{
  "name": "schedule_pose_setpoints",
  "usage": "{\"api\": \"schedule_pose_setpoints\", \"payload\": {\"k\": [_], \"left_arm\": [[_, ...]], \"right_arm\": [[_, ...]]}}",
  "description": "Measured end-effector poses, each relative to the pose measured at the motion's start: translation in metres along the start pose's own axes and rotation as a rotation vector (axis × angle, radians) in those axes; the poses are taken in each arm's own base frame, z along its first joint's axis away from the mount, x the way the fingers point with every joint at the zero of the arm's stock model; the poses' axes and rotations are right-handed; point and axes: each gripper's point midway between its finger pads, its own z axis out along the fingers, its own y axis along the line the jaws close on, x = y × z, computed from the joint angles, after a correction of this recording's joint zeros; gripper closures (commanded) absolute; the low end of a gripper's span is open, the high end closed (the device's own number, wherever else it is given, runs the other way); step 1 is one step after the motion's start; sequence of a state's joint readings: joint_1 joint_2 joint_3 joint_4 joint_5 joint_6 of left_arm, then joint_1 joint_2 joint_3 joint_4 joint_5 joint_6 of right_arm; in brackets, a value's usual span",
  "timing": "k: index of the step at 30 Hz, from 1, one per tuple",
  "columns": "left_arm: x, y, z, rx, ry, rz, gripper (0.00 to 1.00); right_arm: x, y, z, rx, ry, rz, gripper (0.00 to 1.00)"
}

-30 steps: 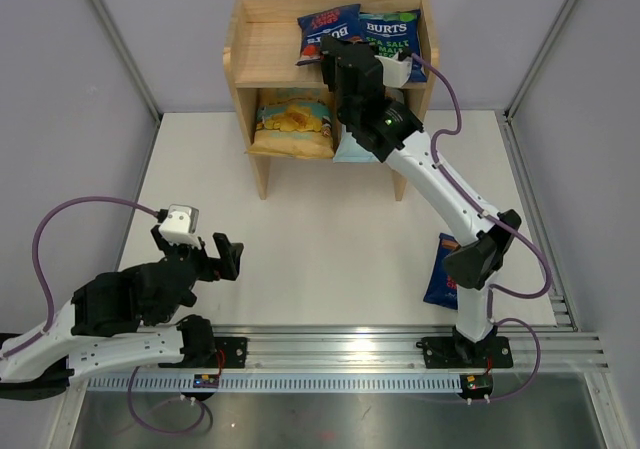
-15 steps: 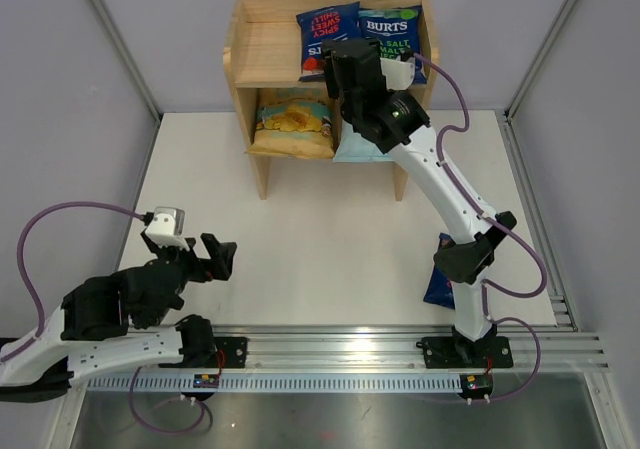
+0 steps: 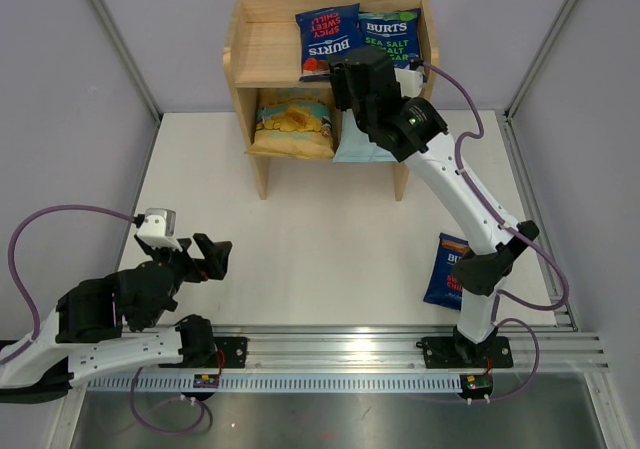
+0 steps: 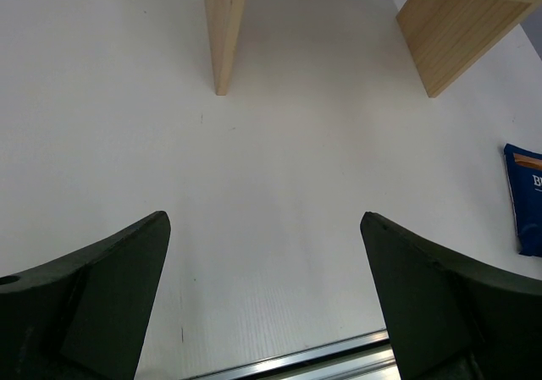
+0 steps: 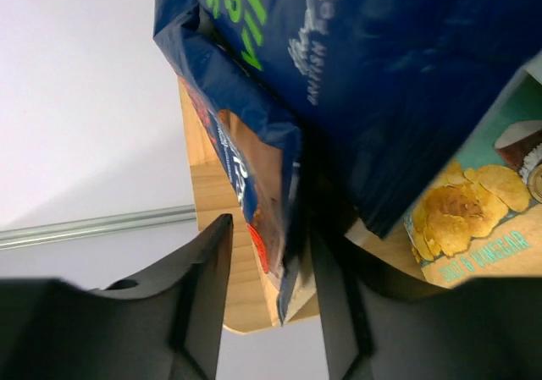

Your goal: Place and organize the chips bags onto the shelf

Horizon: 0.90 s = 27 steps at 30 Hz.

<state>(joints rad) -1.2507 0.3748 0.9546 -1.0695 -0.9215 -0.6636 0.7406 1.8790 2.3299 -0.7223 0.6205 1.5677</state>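
Observation:
The wooden shelf (image 3: 262,54) stands at the back. Two dark blue BURTS bags, spicy chilli (image 3: 328,37) and sea salt (image 3: 392,31), lie side by side on its upper tier. The yellow-and-teal bag (image 3: 292,121) and the pale blue cassava bag (image 3: 352,149) are in the lower tier. A third BURTS bag (image 3: 449,269) lies on the table at the right. My right gripper (image 3: 347,74) is at the upper tier's front edge, jaws apart, with the chilli bag's (image 5: 254,168) lower edge loose between them (image 5: 269,228). My left gripper (image 3: 215,257) is open and empty over the table (image 4: 264,219).
The shelf's side panels reach the table (image 4: 224,33). The third bag shows at the right edge of the left wrist view (image 4: 527,198). An aluminium rail (image 3: 340,344) runs along the table's near edge. Grey walls close in both sides.
My right gripper has drawn back toward the upper tier's front edge and the chilli bag now lies straighter. My left arm has shifted only slightly to the left.

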Motion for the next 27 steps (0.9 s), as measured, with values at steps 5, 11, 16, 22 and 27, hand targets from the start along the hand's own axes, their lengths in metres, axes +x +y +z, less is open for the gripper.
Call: {"api": "schedule_pose_setpoints", "payload": {"k": [5, 11, 16, 22, 27], "left_arm": [[0.000, 0.000, 0.000, 0.000, 0.000, 0.001, 0.01], [0.000, 0.001, 0.000, 0.000, 0.000, 0.000, 0.01], [-0.001, 0.002, -0.002, 0.004, -0.005, -0.009, 0.01], [-0.001, 0.004, -0.003, 0.007, -0.009, -0.015, 0.01], [-0.003, 0.006, -0.005, 0.013, -0.016, -0.028, 0.01]], "right_arm": [[0.002, -0.011, -0.006, 0.016, 0.017, 0.008, 0.72], [0.012, -0.009, -0.009, 0.001, 0.035, 0.031, 0.76], [0.011, -0.003, -0.009, -0.018, 0.023, 0.062, 0.81], [0.009, 0.004, -0.007, -0.043, 0.006, 0.093, 0.83], [0.015, 0.001, 0.002, -0.039, 0.000, 0.099, 0.82]]}}
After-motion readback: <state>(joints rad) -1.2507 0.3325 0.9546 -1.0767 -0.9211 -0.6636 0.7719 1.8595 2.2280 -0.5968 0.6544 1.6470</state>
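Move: Just ahead of the right fingers, which stand astride its front lower edge, the navy sweet chilli chips bag has its middle about 5 cm farther out, 1 cm left and 3 cm up. The sea salt & vinegar bag lies some 12 cm to the hand's right and 5 cm ahead; the gold chips bag sits on the lower shelf, about 8 cm left, 2 cm ahead and 18 cm below. From the idle left hand the sweet chilli bag is roughly 32 cm ahead, 25 cm right and 20 cm higher. Closing its half-open fingers, one above and one below, the right hand pinches the front lower edge of the sweet chilli bag while dipping back and down about 1 cm. It then eases left and back up, and finally forward again, ending about 1.5 cm left of its start, with a slight roll of some 5 degrees that lifts its left side. ##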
